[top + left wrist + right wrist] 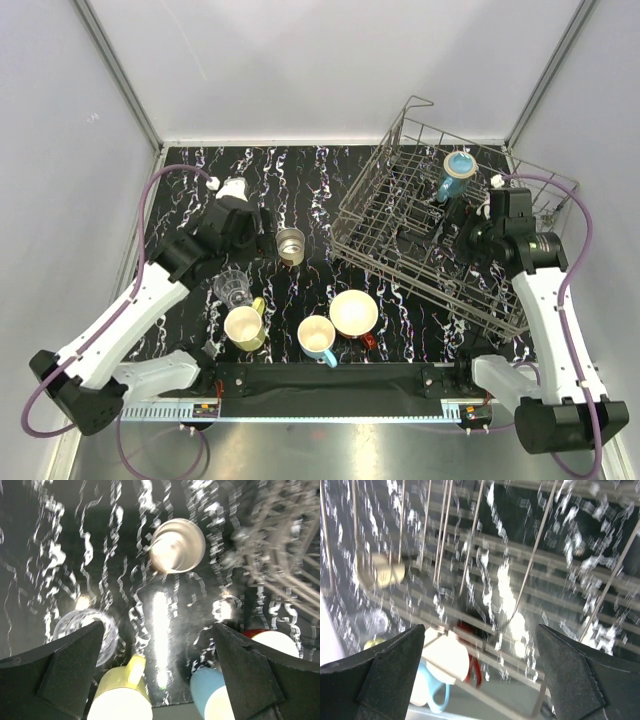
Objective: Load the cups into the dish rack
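Observation:
The wire dish rack (pixel 372 190) stands at the right of the table, with a teal cup (pixel 457 172) upside down inside near its far side. My right gripper (pixel 455 235) hangs open and empty over the rack floor (pixel 535 555), a little in front of that cup. On the table to the left stand a steel cup (pixel 290 245), a clear tumbler (pixel 233 288), a yellow-green mug (pixel 245 328), a light-blue mug (pixel 317 338) and a red mug (pixel 354 314). My left gripper (pixel 159 626) is open above the table, empty, with the steel cup (pixel 177 545) just ahead of it.
White side walls enclose the black marbled table (pixel 300 180). A black bar (pixel 330 378) with both arm bases runs along the near edge, close to the mugs. The rack's raised wire sides (pixel 280 540) stand right of the left gripper.

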`<action>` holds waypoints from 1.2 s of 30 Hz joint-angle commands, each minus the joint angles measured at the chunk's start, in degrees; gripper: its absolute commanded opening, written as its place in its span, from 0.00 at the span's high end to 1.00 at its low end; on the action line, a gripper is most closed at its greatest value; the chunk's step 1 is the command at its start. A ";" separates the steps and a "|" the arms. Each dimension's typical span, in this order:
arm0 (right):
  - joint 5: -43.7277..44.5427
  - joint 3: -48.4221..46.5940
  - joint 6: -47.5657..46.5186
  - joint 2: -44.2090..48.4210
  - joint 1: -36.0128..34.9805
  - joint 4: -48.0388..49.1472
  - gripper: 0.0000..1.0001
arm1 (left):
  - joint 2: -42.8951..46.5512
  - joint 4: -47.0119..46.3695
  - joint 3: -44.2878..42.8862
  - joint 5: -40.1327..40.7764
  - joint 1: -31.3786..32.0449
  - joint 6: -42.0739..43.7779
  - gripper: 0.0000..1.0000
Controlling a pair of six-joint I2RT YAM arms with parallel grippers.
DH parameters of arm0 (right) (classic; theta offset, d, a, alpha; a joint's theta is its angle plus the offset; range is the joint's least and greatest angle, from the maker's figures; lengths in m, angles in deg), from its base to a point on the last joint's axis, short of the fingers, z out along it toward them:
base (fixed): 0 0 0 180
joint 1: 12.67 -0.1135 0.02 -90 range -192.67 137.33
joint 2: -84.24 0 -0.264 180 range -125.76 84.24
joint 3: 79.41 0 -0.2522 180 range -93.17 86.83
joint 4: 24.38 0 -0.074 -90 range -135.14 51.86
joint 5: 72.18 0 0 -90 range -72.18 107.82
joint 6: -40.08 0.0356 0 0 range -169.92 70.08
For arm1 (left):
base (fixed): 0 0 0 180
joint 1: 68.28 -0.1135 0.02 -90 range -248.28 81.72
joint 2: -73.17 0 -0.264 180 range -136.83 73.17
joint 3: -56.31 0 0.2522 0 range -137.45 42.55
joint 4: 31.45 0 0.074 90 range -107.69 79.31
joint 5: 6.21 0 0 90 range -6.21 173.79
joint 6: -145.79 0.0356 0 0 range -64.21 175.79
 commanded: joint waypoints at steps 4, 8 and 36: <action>-6.05 -0.77 -0.53 6.39 -0.19 -8.51 0.00 | 4.08 2.41 2.99 -6.30 -3.39 -4.16 0.06; -6.04 -0.25 2.63 8.16 -0.19 -10.89 0.00 | 6.64 7.66 5.89 -0.44 -3.39 -7.94 0.04; -8.85 -13.51 -2.90 5.88 -0.19 -19.41 0.04 | -15.33 6.11 11.26 3.98 -8.22 -19.81 0.46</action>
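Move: The clear glass stands about 5 cm back and 8 cm left of the left hand, its middle some 19 cm lower. At that same depth, the yellow cup is roughly 14 cm back and 5 cm left of the hand, and the metal cup about 5 cm ahead and 5 cm right. From the right hand the glass lies about 48 cm left, 7 cm back and 19 cm down. Leftward and slightly back at first, then mostly straight down, the left hand sinks about 13 cm to the clear glass, tipping its fingers steeper and turning counter-clockwise some 25 degrees each; the fingers narrow to just over half open around the rim. The open right hand draws back towards the rack's near side and a little left, away from the blue cup in the rack, then rises about 5 cm. ##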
